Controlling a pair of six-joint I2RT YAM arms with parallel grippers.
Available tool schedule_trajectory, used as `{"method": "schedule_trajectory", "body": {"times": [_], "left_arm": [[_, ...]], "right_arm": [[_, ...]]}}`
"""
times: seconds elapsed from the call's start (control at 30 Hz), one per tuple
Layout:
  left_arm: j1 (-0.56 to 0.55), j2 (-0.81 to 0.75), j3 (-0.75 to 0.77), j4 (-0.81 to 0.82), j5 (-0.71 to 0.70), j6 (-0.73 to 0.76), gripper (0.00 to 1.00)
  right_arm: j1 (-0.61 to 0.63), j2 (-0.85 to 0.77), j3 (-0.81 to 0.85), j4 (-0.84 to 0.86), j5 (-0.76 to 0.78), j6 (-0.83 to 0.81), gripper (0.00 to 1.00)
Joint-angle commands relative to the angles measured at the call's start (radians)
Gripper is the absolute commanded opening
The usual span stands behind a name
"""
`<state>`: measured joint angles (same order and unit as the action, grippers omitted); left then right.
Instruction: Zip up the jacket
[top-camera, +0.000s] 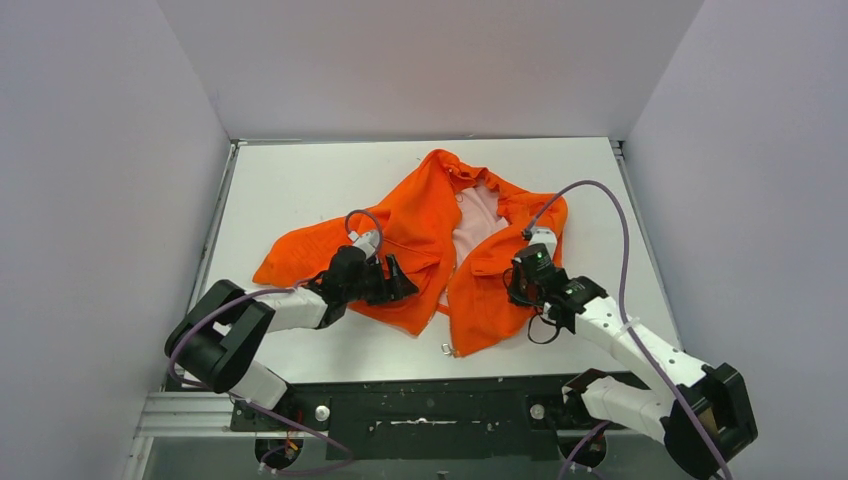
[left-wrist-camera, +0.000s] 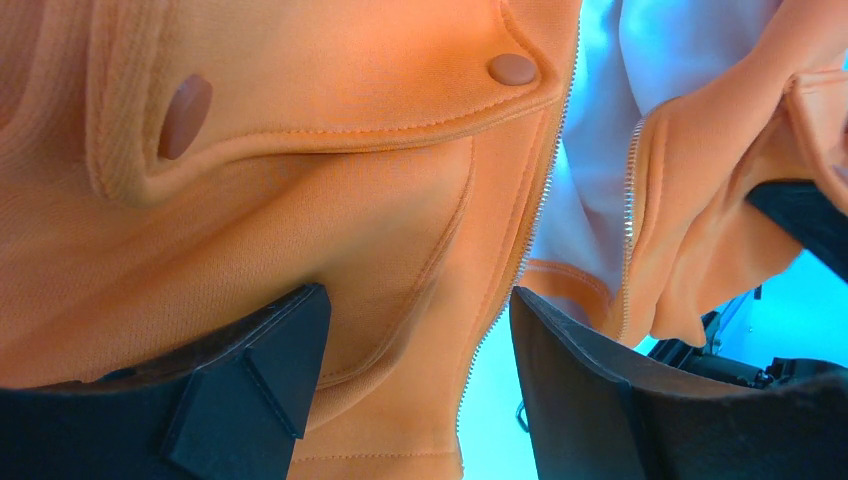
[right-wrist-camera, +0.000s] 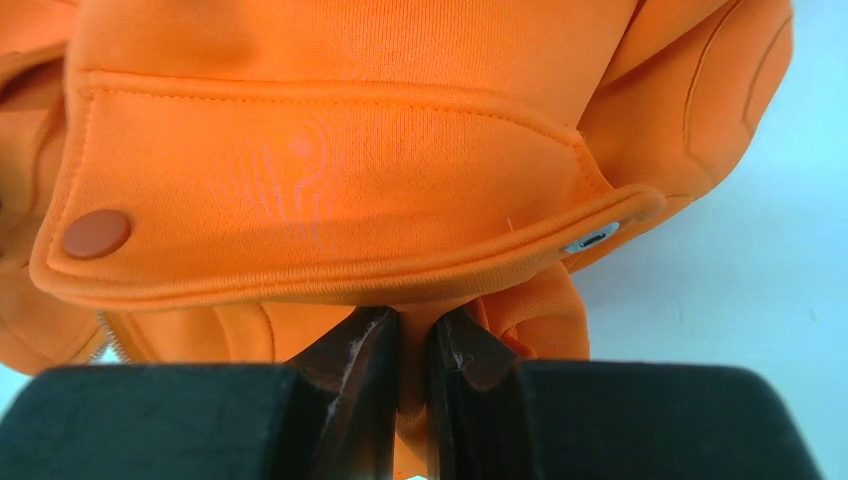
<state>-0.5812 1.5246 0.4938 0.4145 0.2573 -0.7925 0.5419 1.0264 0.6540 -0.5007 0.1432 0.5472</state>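
Observation:
The orange jacket (top-camera: 420, 225) lies open on the table with its pale pink lining (top-camera: 478, 222) showing. My left gripper (top-camera: 390, 279) is open over the lower left front panel. In the left wrist view its fingers (left-wrist-camera: 250, 385) stand wide apart on either side of that panel's zipper edge (left-wrist-camera: 520, 262), and the other zipper edge (left-wrist-camera: 630, 200) lies further right. My right gripper (top-camera: 520, 284) is at the right front panel. In the right wrist view it (right-wrist-camera: 411, 355) is shut on a fold of orange fabric below a pocket flap (right-wrist-camera: 320, 190).
A small metal piece (top-camera: 447, 349) lies at the hem of the right panel. White walls close in the table (top-camera: 300, 180) on three sides. The purple cable (top-camera: 600, 200) of the right arm arches over the jacket's right side.

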Motion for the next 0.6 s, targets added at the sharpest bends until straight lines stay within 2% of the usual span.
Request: {"method": "schedule_trajectory", "body": {"times": [0.0,0.17,0.37,0.47,0.57], "left_arm": [[-0.003,-0.012,-0.004,-0.004,-0.046,0.013,0.66],[-0.003,-0.031,-0.014,-0.016,-0.058,0.015,0.66],[-0.001,-0.054,-0.022,-0.031,-0.058,0.019,0.66],[-0.002,-0.072,-0.03,-0.041,-0.063,0.019,0.66],[-0.002,-0.092,-0.037,-0.051,-0.066,0.019,0.66]], "right_arm": [[-0.004,0.042,-0.031,0.121,-0.001,0.076,0.0],[0.002,0.04,-0.063,0.14,-0.062,0.105,0.01],[0.024,-0.028,-0.04,0.07,-0.041,0.124,0.42],[0.035,-0.063,-0.008,0.013,-0.006,0.123,0.55],[0.05,-0.093,0.038,-0.05,0.034,0.116,0.6]]}}
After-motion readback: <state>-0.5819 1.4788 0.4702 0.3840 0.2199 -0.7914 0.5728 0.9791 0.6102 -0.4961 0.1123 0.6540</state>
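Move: The right gripper holds the jacket's right front panel, pinched below the pocket flap. The patch of table it is to be laid on is almost straight below, about 6 cm down, 1 cm back and 1 cm left. The flap is about 3 cm ahead and 2 cm left; the zip pull about 11 cm back and 12 cm left; the left panel's hem corner some 18 cm left, 9 cm back. From the left gripper, that patch lies about 20 cm right, 3 cm back and slightly below. Lower the right gripper about 3 cm to set the pinched panel down on the table, then open the fingers to a bit over half and let go of the cloth. As they spread, lift back up by some 2.5 cm, easing a little back towards the base, with the hand's left side tilting up slightly. ##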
